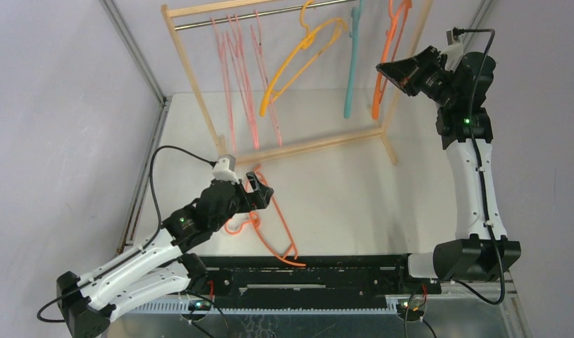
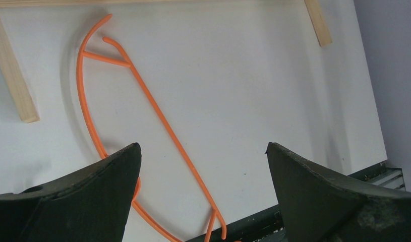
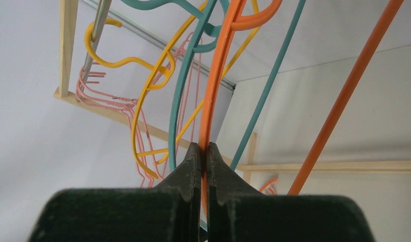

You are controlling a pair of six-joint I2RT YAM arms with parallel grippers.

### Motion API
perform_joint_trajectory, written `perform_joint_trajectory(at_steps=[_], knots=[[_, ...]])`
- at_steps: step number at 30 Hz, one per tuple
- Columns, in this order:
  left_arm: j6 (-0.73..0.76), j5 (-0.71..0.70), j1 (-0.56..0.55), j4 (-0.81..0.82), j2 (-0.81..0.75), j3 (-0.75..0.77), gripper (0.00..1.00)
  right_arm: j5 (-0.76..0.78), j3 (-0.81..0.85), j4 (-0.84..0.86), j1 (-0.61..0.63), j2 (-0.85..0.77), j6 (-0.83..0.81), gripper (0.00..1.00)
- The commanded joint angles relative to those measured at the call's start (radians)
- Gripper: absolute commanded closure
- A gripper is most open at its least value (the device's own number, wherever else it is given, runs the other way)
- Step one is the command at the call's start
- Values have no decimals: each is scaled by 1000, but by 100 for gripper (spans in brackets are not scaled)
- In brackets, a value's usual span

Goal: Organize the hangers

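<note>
One orange hanger (image 1: 280, 236) lies flat on the white table near its front edge. My left gripper (image 1: 261, 186) hovers over its upper end, open, with nothing between the fingers. In the left wrist view the orange hanger (image 2: 158, 113) runs diagonally between the spread fingers of the left gripper (image 2: 203, 148). My right gripper (image 1: 384, 70) is raised at the rack's right end, shut on a hanging orange hanger (image 1: 377, 98). In the right wrist view the right gripper (image 3: 203, 147) pinches that orange hanger (image 3: 213, 85). Beside it on the rod hang a teal hanger (image 1: 352, 70), a yellow-orange hanger (image 1: 298, 60) and several pink hangers (image 1: 241, 77).
The wooden-framed rack (image 1: 199, 91) stands at the back of the table, its metal rod (image 1: 270, 15) across the top and its base rail (image 1: 319, 144) on the table. A black rail (image 1: 319, 271) runs along the near edge between the arm bases. Grey walls close in both sides.
</note>
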Motion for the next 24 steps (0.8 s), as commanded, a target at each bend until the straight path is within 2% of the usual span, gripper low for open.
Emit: perform_joint_trajectory(at_steps=[1,6,11,18,24], knots=[[28,18,6,40,13,13,1,0,44,66,1,8,4,100],[28,21,6,41,12,9,1,4,59,5,36,29,-38,100],[27,21,6,39,-1,-1,1,30,17,-16,89,-27,-98,100],[23,21,6,38,-14,-19,1,48,-26,-53,103,-136,-158,100],[26,35,6,39,-5,-19,1,35,-15,-51,92,-147,-163,100]])
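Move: Ahead of the right hand, which already pinches the orange hanger with the neck and hook above its fingers, the rod's right-hand stretch lies about 14 cm farther out and 8 cm higher, neither left nor right. The teal hanger hangs some 10 cm ahead, 8 cm left and 3 cm lower; the stand's right upright is about 14 cm ahead and 9 cm right. From the idle left hand that stretch lies about 32 cm ahead, 36 cm right and 36 cm up. Keeping the fingers shut on the orange hanger, the right hand first shifts left towards the teal hanger by about 3 cm while sinking 1.5 cm, then reverses into a quicker pull back towards the robot, some 5 cm away from the rod, rising 2.5 cm on that stretch. The wrist tilts and turns only slightly. ##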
